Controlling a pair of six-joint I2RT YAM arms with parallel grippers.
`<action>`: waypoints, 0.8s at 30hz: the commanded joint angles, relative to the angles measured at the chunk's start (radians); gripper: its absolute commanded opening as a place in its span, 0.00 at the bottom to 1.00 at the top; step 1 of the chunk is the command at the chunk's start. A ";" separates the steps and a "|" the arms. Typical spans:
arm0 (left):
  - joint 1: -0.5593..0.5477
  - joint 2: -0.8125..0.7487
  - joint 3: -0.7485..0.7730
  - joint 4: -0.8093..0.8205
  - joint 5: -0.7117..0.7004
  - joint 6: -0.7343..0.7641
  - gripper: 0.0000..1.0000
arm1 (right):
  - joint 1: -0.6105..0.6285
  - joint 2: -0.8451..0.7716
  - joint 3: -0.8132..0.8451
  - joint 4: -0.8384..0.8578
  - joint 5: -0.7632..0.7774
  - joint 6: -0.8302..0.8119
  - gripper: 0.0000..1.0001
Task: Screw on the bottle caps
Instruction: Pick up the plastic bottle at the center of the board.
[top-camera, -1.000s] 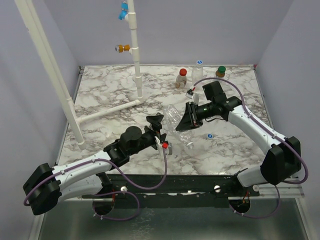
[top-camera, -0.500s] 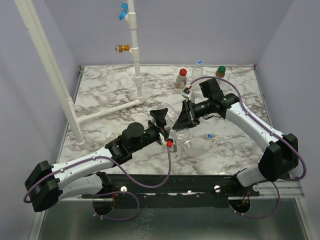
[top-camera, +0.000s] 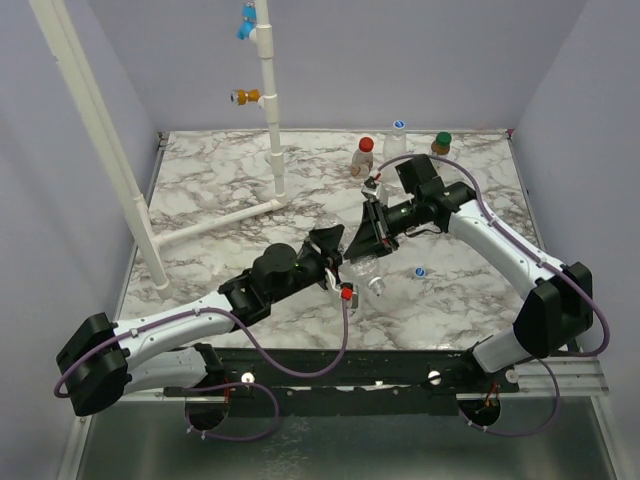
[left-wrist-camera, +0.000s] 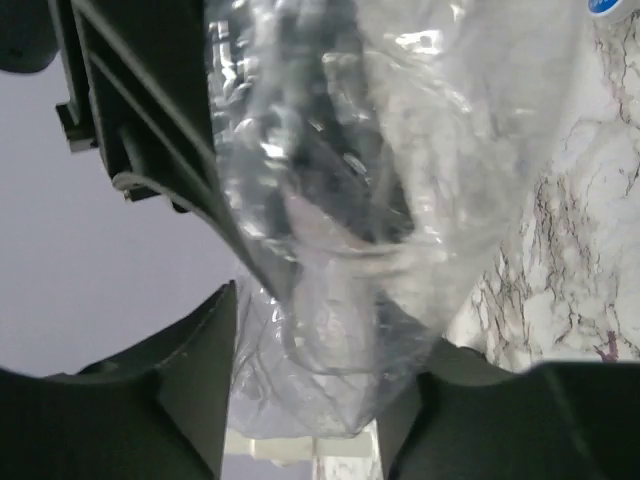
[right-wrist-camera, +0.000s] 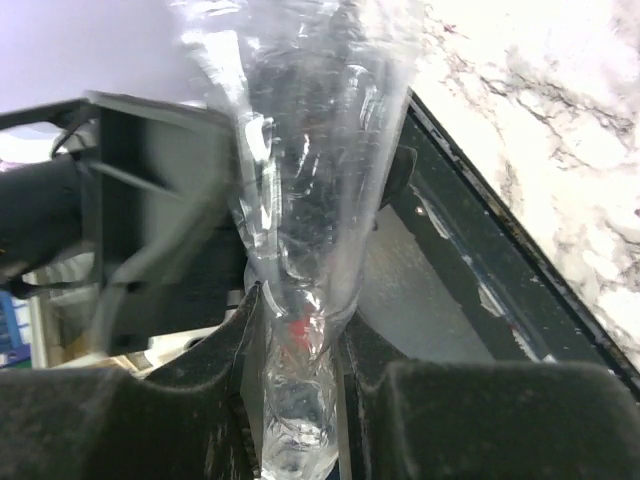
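A clear, crumpled bottle (top-camera: 357, 256) hangs above the table between both arms. My right gripper (top-camera: 368, 232) is shut on one end of it, and in the right wrist view the bottle (right-wrist-camera: 310, 190) is pinched between the fingers of the right gripper (right-wrist-camera: 300, 350). My left gripper (top-camera: 337, 250) has its jaws round the other end. In the left wrist view the bottle (left-wrist-camera: 340, 200) fills the gap of the left gripper (left-wrist-camera: 315, 395) and touches both fingers. A white-and-blue cap (top-camera: 420, 271) lies on the marble beside the right arm, and the same cap (left-wrist-camera: 610, 6) shows in the left wrist view.
Three capped bottles stand at the back: red cap (top-camera: 364, 156), white-and-blue cap (top-camera: 398, 140), green cap (top-camera: 441, 145). A white pipe frame (top-camera: 270, 120) with orange (top-camera: 247, 97) and blue (top-camera: 246, 22) fittings rises at the back left. The table's front rail (top-camera: 400, 365) is black.
My left arm has reached forward and right to the bottle, and its jaws have narrowed onto it. The right gripper has shifted slightly left with the bottle.
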 joint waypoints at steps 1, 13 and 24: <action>-0.013 0.001 0.002 0.010 -0.014 -0.037 0.33 | 0.012 0.004 0.046 -0.024 -0.027 -0.023 0.19; -0.043 -0.023 -0.019 -0.018 -0.027 -0.522 0.00 | 0.012 -0.112 0.197 -0.005 0.418 0.006 0.80; -0.011 0.027 0.091 -0.225 0.039 -1.138 0.00 | 0.015 -0.318 0.081 0.174 0.827 -0.007 0.86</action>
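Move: Still pinched in the right fingers, the plastic bottle has its middle within about 2 cm of the right hand point. It sits some 3 cm to the left hand's right, level with it, between that hand's closing fingers. On the board about 23 cm below, the blue cap lies some 18 cm right and 4 cm ahead of the left hand; the bent metal pipe is about 14 cm left and 6 cm ahead of it. Closing from about two-thirds open, the left fingers pinch the plastic bottle; then the right fingers let go, opening wide, and the right hand draws off up, forward and rightward, about 12 cm in all, turning clockwise. Keeping its grip, the left hand rolls nearly 50 degrees about its fingers, counter-clockwise seen from its wrist, while sinking some 4 cm and drawing back 3 cm. ##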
